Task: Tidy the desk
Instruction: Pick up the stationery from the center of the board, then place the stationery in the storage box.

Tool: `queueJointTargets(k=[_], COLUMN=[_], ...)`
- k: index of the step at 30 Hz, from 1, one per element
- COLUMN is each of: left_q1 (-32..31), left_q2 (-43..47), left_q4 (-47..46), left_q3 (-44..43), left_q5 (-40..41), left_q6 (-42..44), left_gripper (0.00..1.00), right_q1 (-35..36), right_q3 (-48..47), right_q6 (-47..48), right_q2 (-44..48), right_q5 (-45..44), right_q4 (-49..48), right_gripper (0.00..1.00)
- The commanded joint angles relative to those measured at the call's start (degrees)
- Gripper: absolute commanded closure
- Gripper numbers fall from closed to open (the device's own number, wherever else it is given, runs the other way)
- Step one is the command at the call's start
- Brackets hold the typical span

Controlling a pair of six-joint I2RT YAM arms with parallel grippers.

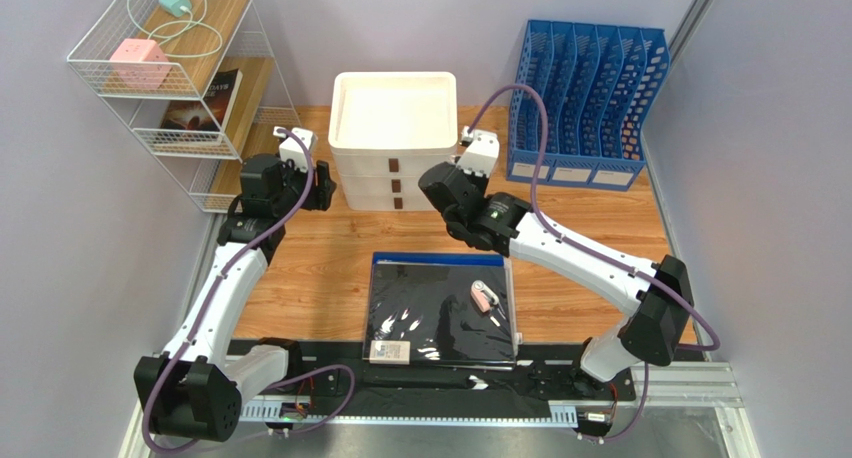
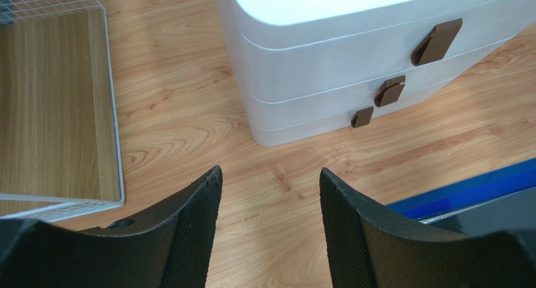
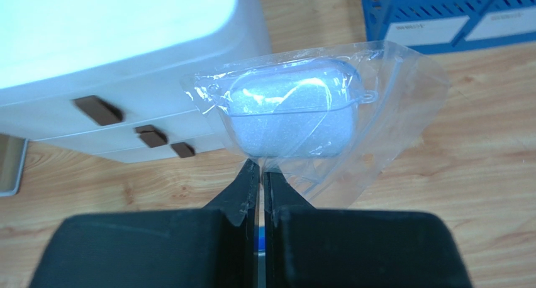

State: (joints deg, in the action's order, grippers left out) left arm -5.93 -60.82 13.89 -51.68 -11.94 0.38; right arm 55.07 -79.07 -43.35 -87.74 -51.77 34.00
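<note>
The desk (image 1: 320, 258) is a light orange-brown wooden top. My right gripper (image 3: 261, 167) is shut on the edge of a clear plastic bag (image 3: 402, 112) that holds a pale blue rounded case (image 3: 292, 115). The bag hangs above the desk (image 3: 472, 143), just right of the white drawer unit (image 3: 113, 55). In the top view the right gripper (image 1: 440, 183) sits at the drawer unit's right front corner. My left gripper (image 2: 269, 170) is open and holds nothing. It hovers over bare desk (image 2: 189, 112), at the left front of the drawer unit (image 2: 352, 55).
A white three-drawer unit (image 1: 393, 138) stands at the back centre, a blue file rack (image 1: 585, 103) at the back right, a white wire shelf (image 1: 170, 68) at the back left. A black folder (image 1: 440, 308) near the front carries a small pink item (image 1: 485, 296) and a white label (image 1: 388, 351).
</note>
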Motion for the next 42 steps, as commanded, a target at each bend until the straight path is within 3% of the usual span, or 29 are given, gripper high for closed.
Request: queueJointTargets(k=[1,10,16,24,25,28,31,36,42], left_q1=[0.3,0.4,0.5,0.7,0.7,0.7,0.7,0.7,0.7], left_q2=[0.7,2.3,3.6,3.8,3.9,3.6,3.4,3.3,3.4], left_q4=[-2.2,-6.7,-8.0,-8.4,-8.7,-8.8,-9.0,-9.1,-9.8], left_q3=[0.0,3.1,4.1,4.5,4.7,4.7,4.8,5.0,5.3], left_q5=[-0.2,2.0,2.0,2.0,2.0,1.9,1.6,1.6,2.5], left_q6=[-1.4,-2.8,-3.2,-3.3,-3.3,-3.2,-3.3,-3.3,-3.3], left_gripper=[0.36,0.36,0.36,0.36,0.36,0.36,0.36,0.36,0.36], right_q1=[0.4,-5.2,-11.1,-14.6,-14.6,-14.6,-14.6,-14.7,-13.9], right_q3=[-12.2,-44.1,-54.5,-51.5,-51.3,-51.4,-51.5,-50.2,-40.7], right_q6=[10.8,17.5,16.1,16.9,17.2,17.9,18.5,19.4,19.7], right_q2=[-3.5,-23.1,-32.9,-34.2,-33.9,-33.8,-33.3,-30.8,-21.3], right_q5=[3.7,19.7,25.1,28.7,29.0,29.5,30.6,31.6,30.5], right_q4=[-1.0,7.3,10.6,6.7,5.7,5.0,4.2,1.6,-5.2], right_gripper=[1.00,1.00,1.00,0.99,0.93,0.60,0.45,0.43,0.45])
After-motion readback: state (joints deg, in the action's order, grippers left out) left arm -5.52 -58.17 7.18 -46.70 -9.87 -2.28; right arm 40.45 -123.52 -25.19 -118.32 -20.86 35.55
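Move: Level with the right hand's height or just below it, the white drawer box's open top tray is centred about 17 cm ahead and 10 cm to its left; that hand already holds the clear bag with the pale case. The blue file rack stands roughly 22 cm ahead and 24 cm to the right, while the pink stapler lies some 14 cm back, 7 cm right and 23 cm lower. From the left hand, the tray is about 14 cm ahead and 14 cm to the right. Swinging the bagged case forward and left over the drawer box's front edge, the right hand travels about 16 cm forward and 8 cm left, arching up some 8 cm and then sinking about 6 cm into place over the top tray. There the fingers open and let go of the bag, as the wrist turns in all nearly 20 degrees counter-clockwise; the hand then starts to draw back slightly. ##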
